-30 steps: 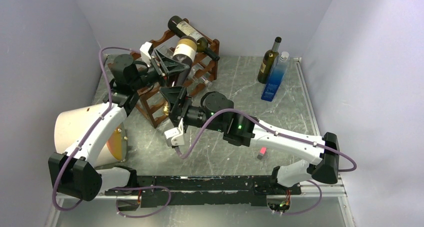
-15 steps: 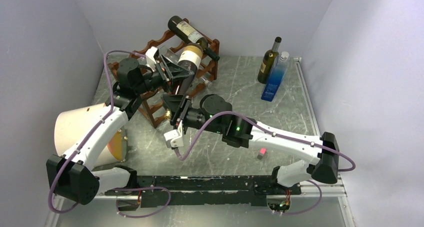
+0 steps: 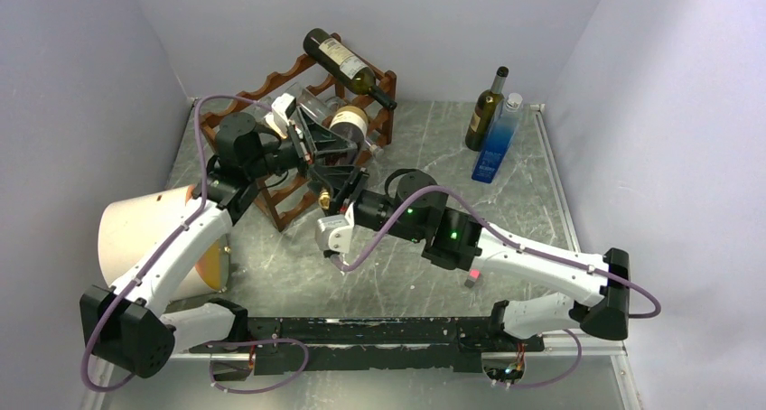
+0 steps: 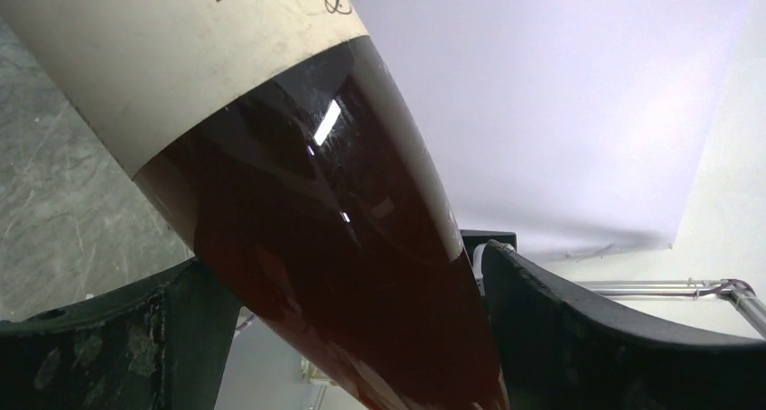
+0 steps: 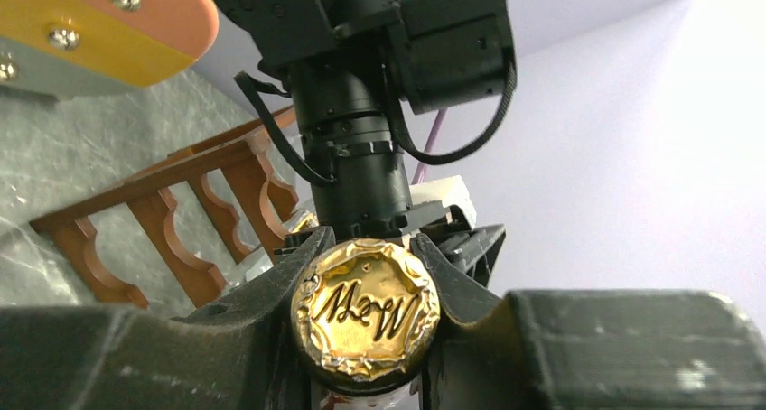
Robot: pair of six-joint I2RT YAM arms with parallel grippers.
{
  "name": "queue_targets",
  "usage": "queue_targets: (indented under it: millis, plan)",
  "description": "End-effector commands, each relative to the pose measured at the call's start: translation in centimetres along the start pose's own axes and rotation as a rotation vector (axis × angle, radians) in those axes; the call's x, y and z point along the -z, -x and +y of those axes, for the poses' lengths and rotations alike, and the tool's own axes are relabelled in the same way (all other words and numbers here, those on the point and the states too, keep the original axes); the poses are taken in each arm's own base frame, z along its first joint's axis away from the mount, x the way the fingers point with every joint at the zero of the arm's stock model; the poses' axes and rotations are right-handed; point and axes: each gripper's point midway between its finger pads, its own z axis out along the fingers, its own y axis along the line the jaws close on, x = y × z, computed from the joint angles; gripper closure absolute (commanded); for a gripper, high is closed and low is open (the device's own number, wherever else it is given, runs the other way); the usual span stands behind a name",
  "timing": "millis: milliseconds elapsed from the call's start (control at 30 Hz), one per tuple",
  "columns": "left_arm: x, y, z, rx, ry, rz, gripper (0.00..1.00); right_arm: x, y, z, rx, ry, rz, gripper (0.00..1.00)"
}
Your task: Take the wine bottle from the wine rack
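A dark wine bottle (image 3: pixel 348 121) with a cream label and a gold foil top (image 5: pixel 366 315) lies tilted in front of the reddish-brown wine rack (image 3: pixel 271 89), neck toward me. My right gripper (image 5: pixel 368 274) is shut on that foil top, seen from above at the right gripper (image 3: pixel 332 184). My left gripper (image 3: pixel 316 144) straddles the bottle's body. In the left wrist view the dark glass (image 4: pixel 343 247) fills the space between the fingers of the left gripper (image 4: pixel 343 256), which is open: a gap shows on the left side. The rack's scalloped rails (image 5: pixel 181 202) stand behind.
A second dark bottle (image 3: pixel 348 62) lies on top of the rack. A green bottle (image 3: pixel 486 107) and a blue bottle (image 3: pixel 499 144) stand at the back right. A cream cylinder (image 3: pixel 135 234) lies at the left by my left arm. A small pink piece (image 3: pixel 472 274) is near the right arm.
The bottle has shifted only slightly, still in front of the rack. My right gripper has shut on its gold top. My left gripper has opened from its hold on the body.
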Motion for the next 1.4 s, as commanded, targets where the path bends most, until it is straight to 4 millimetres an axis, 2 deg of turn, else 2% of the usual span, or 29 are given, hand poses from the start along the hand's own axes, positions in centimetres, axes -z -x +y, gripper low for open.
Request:
queue_targets:
  millis: [0, 67, 467, 567, 667, 800, 933, 1133, 1367]
  plan:
    - [1.9, 0.9, -7.4, -0.307, -0.205, -0.110, 0.03, 3.0, 2.9, -7.5, -0.110, -0.235, -0.055, 1.00]
    - [2.0, 1.1, -7.0, -0.317, -0.175, -0.127, 0.03, 3.8, 2.9, -8.0, -0.153, -0.254, -0.043, 1.00]
    - [2.3, 2.5, -5.2, -0.392, -0.049, -0.207, 0.02, 9.0, 0.7, -8.4, -0.376, -0.400, 0.046, 1.00]
    - [1.6, 2.2, -4.3, -0.353, -0.076, -0.174, 0.03, 9.4, 1.0, -8.9, -0.399, -0.431, 0.024, 1.00]
    - [0.5, 1.5, -3.1, -0.284, -0.117, -0.110, 0.04, 8.8, 1.2, -9.2, -0.407, -0.435, 0.013, 1.00]
    - [-0.1, 1.8, -1.8, -0.284, -0.086, -0.105, 0.06, 8.4, 0.1, -9.7, -0.485, -0.460, 0.079, 1.00]
    - [0.1, 2.4, -1.2, -0.321, -0.042, -0.145, 0.07, 9.5, -0.9, -9.1, -0.504, -0.481, 0.124, 1.00]
    - [0.7, 3.2, -1.0, -0.367, -0.012, -0.205, 0.07, 11.5, -3.8, -8.3, -0.567, -0.564, 0.271, 1.00]
    - [2.3, 4.4, -1.7, -0.533, 0.087, -0.284, 0.07, 14.4, -9.4, -7.6, -0.694, -0.720, 0.452, 1.00]
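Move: Some 29 cm ahead of the right hand, 44 cm to its right and 26 cm lower stands the blue bottle, beside which there is room for the wine bottle held by its gold neck. The green bottle is about 11 cm beyond the blue one and 2 cm left of it; the wine rack lies 31 cm ahead, 10 cm left and 25 cm below. From the left hand, whose open fingers straddle the wine bottle's body, the blue bottle is 21 cm ahead, 41 cm right, 21 cm down. Drawing the wine bottle out from between the open left fingers, the right hand keeps its pinch on the gold neck and goes about 12 cm right, at first straight across, later also some 5 cm down and 5 cm forward, towards the standing bottles. Its fingers swing clockwise from pointing left to forward-left. The left hand, staying wide open, eases about 3 cm down and back, then forward and up again. ##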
